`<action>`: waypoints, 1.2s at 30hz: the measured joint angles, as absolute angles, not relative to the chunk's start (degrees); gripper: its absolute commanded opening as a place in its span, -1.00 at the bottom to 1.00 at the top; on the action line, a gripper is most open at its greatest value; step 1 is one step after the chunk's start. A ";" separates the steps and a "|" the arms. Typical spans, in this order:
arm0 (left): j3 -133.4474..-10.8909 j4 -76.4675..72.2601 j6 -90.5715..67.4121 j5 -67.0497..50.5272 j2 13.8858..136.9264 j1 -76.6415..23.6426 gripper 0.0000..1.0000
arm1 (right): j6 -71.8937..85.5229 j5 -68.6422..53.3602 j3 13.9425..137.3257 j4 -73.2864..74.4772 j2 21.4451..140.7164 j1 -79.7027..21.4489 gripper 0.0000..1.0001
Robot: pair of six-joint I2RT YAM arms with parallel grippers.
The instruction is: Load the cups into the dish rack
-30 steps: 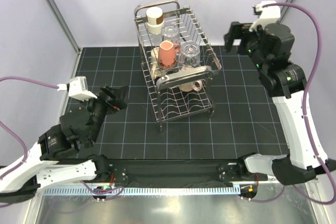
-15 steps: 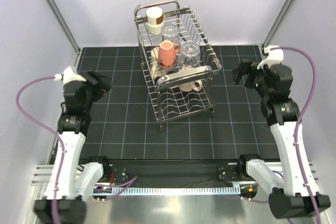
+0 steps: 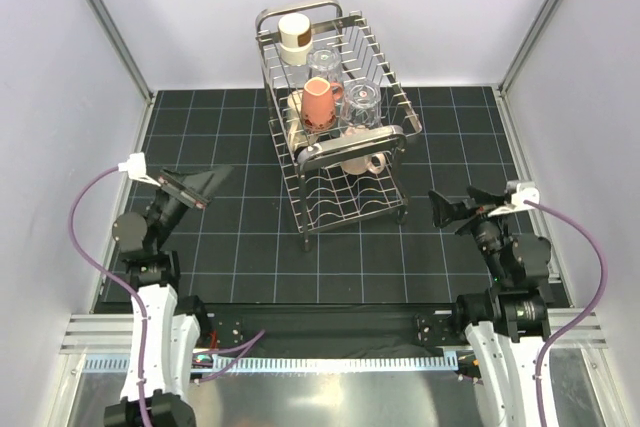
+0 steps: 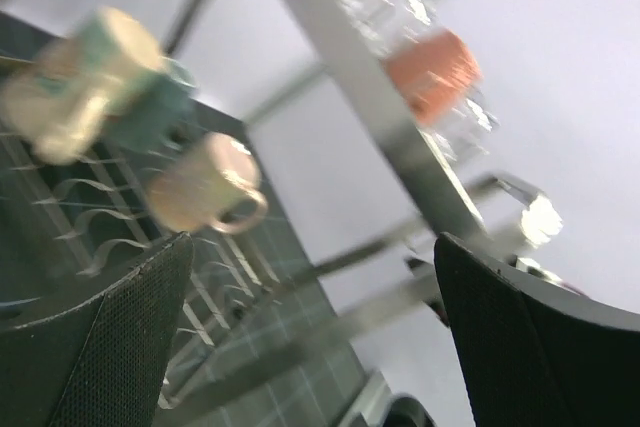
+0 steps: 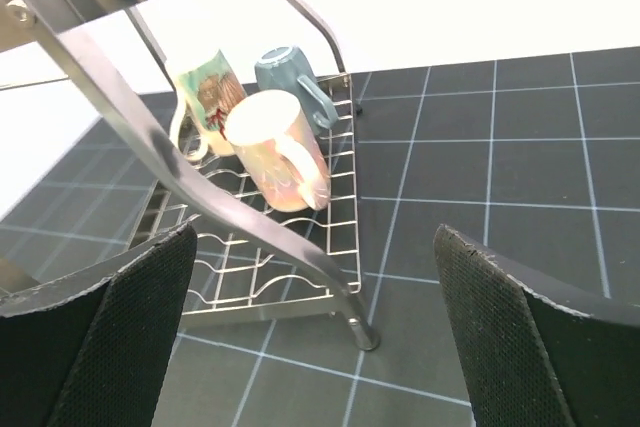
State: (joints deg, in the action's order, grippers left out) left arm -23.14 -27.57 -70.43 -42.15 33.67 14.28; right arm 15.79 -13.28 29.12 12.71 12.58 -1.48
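The dish rack (image 3: 352, 193), a tall two-tier steel wire frame, stands at the middle of the dark gridded mat. Its upper tier holds a cream cup with a brown band (image 3: 294, 35), a salmon pink cup (image 3: 319, 101) and clear glass tumblers (image 3: 362, 102). The lower tier holds a cream mug (image 5: 280, 153), a teal-grey mug (image 5: 290, 77) and a patterned mug (image 5: 205, 93). My left gripper (image 3: 205, 182) hangs open, left of the rack, holding nothing. My right gripper (image 3: 443, 209) stands open and bare off the rack's near right corner. The left wrist view is blurred; it shows the pink cup (image 4: 432, 72) and a cream mug (image 4: 205, 185).
Grey walls and slanted metal posts (image 3: 105, 22) close in the mat on three sides. The rack's near right leg (image 5: 362, 332) stands just ahead of my right gripper (image 5: 315, 337). A metal rail (image 3: 320, 362) with cables runs along the near edge by the arm bases.
Both arms have drawn back toward their bases; the right gripper came down from the far right. The left gripper has opened wider. The rack and cups stay put.
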 measured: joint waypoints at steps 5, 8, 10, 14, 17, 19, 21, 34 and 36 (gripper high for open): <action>-22.57 -33.78 -74.26 -47.03 30.52 4.75 0.99 | 20.36 -10.11 23.44 13.43 4.36 -1.50 0.99; -19.77 -36.40 -76.55 -48.73 26.83 3.22 0.99 | 23.31 -6.66 20.78 15.70 0.95 -1.50 0.99; -14.98 -42.28 -79.48 -48.77 23.83 3.14 0.99 | 25.23 -4.89 19.22 17.04 0.25 -1.50 1.00; -6.37 -47.09 -84.44 -48.31 20.49 3.09 0.99 | 29.06 -1.61 16.21 20.71 0.30 -1.48 0.99; -3.14 -49.91 -87.90 -47.94 18.28 3.07 0.99 | 31.44 0.08 15.07 22.74 0.30 -1.48 0.99; -2.44 -51.88 -89.82 -47.90 16.78 2.92 0.99 | 32.36 0.43 14.44 22.85 0.27 -1.48 0.99; -2.44 -54.00 -91.35 -47.75 15.22 2.48 0.99 | 33.50 0.78 13.37 22.96 0.30 -1.48 0.99; -2.44 -48.45 -86.89 -47.35 10.44 1.54 0.99 | 41.12 3.60 7.97 26.94 0.30 -1.48 0.99; -2.44 -45.21 -84.90 -46.96 9.93 1.54 0.99 | 41.45 3.97 7.97 27.00 0.30 -1.48 0.99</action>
State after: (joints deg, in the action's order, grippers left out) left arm -2.44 -45.21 -84.90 -46.96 9.93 1.54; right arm 41.45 3.97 7.97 27.00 0.30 -1.48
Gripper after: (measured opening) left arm 0.996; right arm 0.996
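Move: Both hands are empty. The dish rack's middle lies from the left hand some 23 cm ahead, 27 cm to its right and 14 cm below, with the red mug on its upper tier about 19 cm ahead, 23 cm right and 4 cm below. From the right hand the rack's middle is roughly 27 cm ahead, 27 cm left and 11 cm below; the right-hand clear glass on top is about 24 cm ahead, 21 cm left and 2 cm below. Towards their rest poses near the bases go both empty hands, touching nothing, fingers wide open. The right sinks about 18 cm, edging a little right as its fingers tip down and it turns clockwise and rolls left side up. The left draws back some 13 cm and to its right, ending slightly lower after easing a couple of centimetres forward again, and swings clockwise. ##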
